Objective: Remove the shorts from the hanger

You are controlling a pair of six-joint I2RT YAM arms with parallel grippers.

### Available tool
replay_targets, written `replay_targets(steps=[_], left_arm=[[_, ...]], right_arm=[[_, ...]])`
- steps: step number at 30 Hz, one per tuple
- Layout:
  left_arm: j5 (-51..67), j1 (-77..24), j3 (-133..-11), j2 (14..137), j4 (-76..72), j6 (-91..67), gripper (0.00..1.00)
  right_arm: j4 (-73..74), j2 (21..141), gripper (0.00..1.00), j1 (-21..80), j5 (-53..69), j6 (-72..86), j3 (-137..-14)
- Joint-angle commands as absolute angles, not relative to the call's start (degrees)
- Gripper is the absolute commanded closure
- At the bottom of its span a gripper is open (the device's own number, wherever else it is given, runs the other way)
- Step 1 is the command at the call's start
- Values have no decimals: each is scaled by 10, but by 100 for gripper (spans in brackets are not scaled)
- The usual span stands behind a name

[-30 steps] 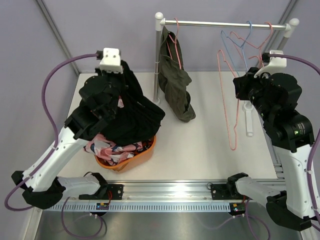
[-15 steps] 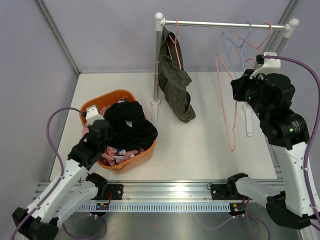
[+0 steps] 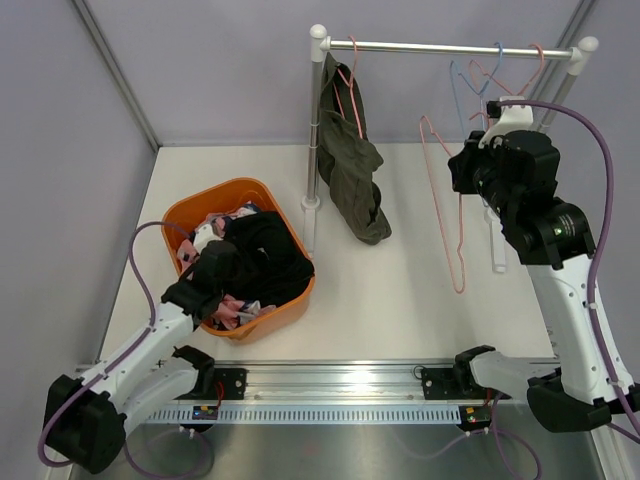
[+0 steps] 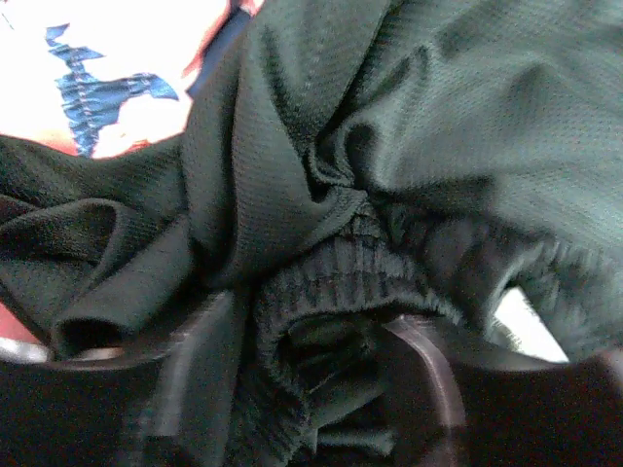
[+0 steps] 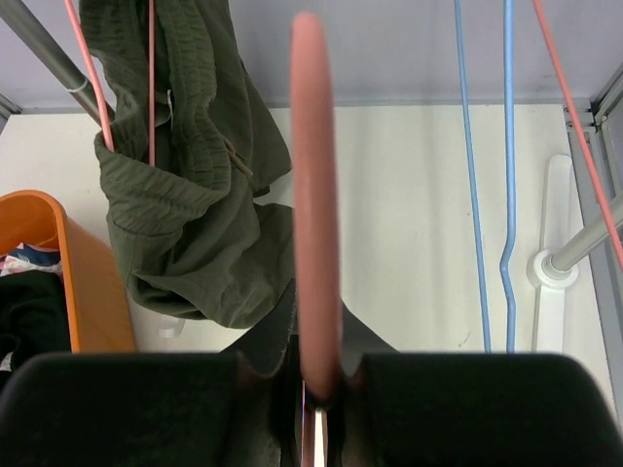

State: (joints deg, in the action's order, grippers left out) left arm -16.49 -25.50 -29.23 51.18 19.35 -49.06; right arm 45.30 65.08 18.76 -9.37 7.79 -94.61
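The black shorts (image 3: 268,258) lie bunched in the orange basket (image 3: 215,197) on top of the pink patterned shorts (image 3: 236,311). My left gripper (image 3: 220,270) is low in the basket. In the left wrist view it (image 4: 316,336) is open, its fingers (image 4: 206,365) apart, and the black waistband (image 4: 321,277) lies loose between them. The olive green shorts (image 3: 350,170) hang from a pink hanger on the rail (image 3: 450,47). My right gripper (image 3: 463,170) is shut on an empty pink hanger (image 3: 448,225), seen edge-on in the right wrist view (image 5: 316,214).
A blue hanger (image 3: 468,76) and another pink hanger (image 3: 535,60) hang on the rail's right end. The rack's white foot (image 3: 498,240) stands by the right arm. The rack's left post (image 3: 316,120) rises just right of the basket.
The left arm came down from head height into the basket with the black shorts and its jaws opened. The right gripper carried the pink hanger a little down and to the left.
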Motion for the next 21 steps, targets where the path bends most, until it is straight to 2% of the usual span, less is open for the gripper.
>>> replay_targets(steps=[1,3,10,15,21], left_arm=[[-150,-253,-338,441,221,-462,15],[-156,-253,-385,414,256,-424,1],[-124,-253,-540,389,347,-277,1],[-102,-254,-526,344,319,-224,1],[-52,-253,-504,323,347,-172,1]], right_arm=[[435,663,100,192,-83,62,-979],[436,671,100,191,-82,53,-987],[404,707,100,172,-52,-8,-1020],[335,748,100,105,106,-7,-1020],[264,792,100,50,185,-5,-1044]])
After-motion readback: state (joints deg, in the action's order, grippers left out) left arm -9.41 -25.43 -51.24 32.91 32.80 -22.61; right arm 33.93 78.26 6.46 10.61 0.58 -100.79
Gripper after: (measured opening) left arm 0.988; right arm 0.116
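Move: The left gripper is down in the orange bin, fingers already part-open in the black shorts, whose middle lies about 6 cm to its right, 2 cm nearer and 3 cm lower; the bin's middle is about 3 cm below it. The right gripper holds the emptied pink hanger; the rod stretch it goes for is some 14 cm ahead and 8 cm higher. The blue hanger is about 10 cm ahead and 5 cm right, the olive shorts 10 cm ahead and 19 cm left. Open the left fingers fully and lift the gripper about 20 cm out of the black shorts and clear of the bin, easing slightly back at the end while the fingers tip up some 25 degrees and turn clockwise. Meanwhile keep the right grip on the pink hanger and carry it about 8 cm forward towards the rod, mostly late on, turning slightly counter-clockwise. ##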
